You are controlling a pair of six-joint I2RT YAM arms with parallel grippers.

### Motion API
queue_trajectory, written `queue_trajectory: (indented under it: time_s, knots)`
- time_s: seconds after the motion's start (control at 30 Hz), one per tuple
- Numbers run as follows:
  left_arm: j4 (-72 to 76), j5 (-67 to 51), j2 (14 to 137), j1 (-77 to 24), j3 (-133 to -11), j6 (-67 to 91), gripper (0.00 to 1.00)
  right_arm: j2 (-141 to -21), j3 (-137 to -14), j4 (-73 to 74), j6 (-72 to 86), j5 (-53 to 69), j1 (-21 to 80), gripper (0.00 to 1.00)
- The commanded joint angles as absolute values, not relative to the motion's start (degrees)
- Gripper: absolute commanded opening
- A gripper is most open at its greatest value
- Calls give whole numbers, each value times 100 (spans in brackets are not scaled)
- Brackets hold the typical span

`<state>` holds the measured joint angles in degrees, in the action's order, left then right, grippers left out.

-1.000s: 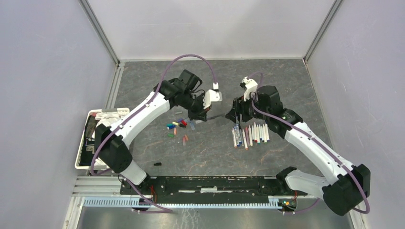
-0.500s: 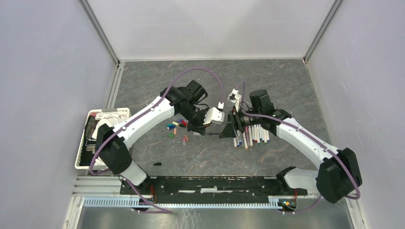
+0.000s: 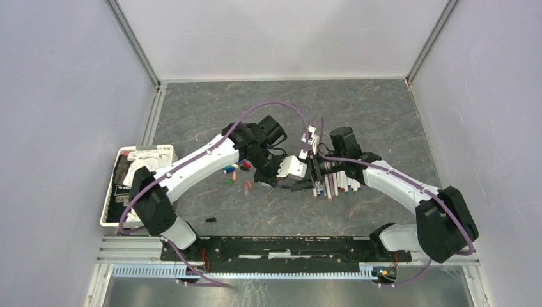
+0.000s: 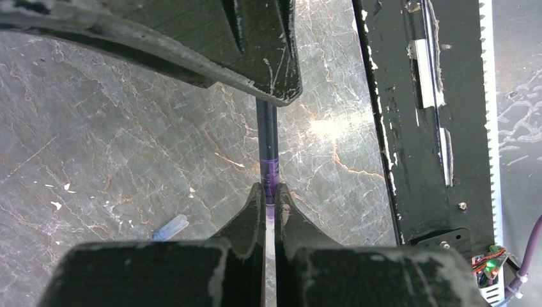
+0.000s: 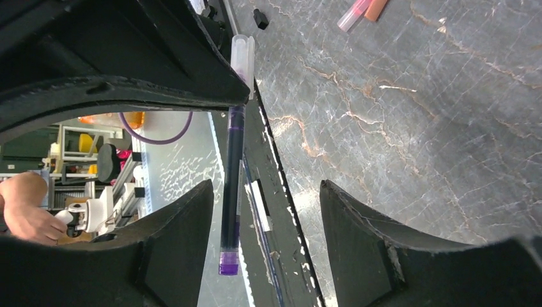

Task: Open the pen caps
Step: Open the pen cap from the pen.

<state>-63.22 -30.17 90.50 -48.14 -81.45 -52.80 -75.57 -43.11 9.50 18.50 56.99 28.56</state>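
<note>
My left gripper (image 3: 279, 179) (image 4: 269, 190) is shut on the pale cap end of a thin dark pen (image 4: 266, 137) with a purple band. The pen's barrel (image 5: 231, 173) reaches between the open fingers of my right gripper (image 3: 304, 181) (image 5: 265, 190), its purple tip close to the left finger and not touching it. The clear cap end (image 5: 242, 54) pokes out behind the left fingers. Loose coloured pen caps (image 3: 235, 169) lie left of the grippers, and a row of pens (image 3: 339, 181) lies to their right. A clear bluish cap (image 4: 170, 227) rests on the table.
A white bin (image 3: 108, 192) with cloths stands at the table's left edge. A small black piece (image 3: 209, 220) lies near the black base rail (image 3: 281, 246). Pink and orange caps (image 5: 361, 9) lie further out. Grey walls enclose the table.
Both arms have swung toward the near side and closer together. The right gripper's open fingers have come around the free end of the pen held by the left gripper.
</note>
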Motion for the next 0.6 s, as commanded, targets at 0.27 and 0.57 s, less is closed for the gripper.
queue_trajectory:
  time_s: [0.27, 0.57]
  knots:
    - [-6164, -2591, 9142, -5189, -8365, -5453, 2, -7845, -4049, -446, 2645, 5926, 3198, 55]
    - [-6111, -2495, 9141, -5238, -8340, -5393, 3, -7915, -3938, -615, 2773, 5949, 3245, 4]
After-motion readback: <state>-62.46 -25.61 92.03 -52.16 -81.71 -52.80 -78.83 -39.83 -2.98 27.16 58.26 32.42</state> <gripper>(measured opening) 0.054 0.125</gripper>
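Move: The pen's barrel lies crosswise ahead of the right hand's open fingers, its middle about 3 cm to the left, 1 cm back and nearly level. From that hand the row of uncapped pens lies about 13 cm to the right and 1 cm farther out, some 13 cm below. The left hand already pinches the pen's cap end, with the barrel's middle about 4 cm to its right; the cap pile is 11 cm left of the left hand, 5 cm farther out and 13 cm below. The right hand slides about 2 cm left and slightly back and closes on the barrel; the left keeps its hold. ##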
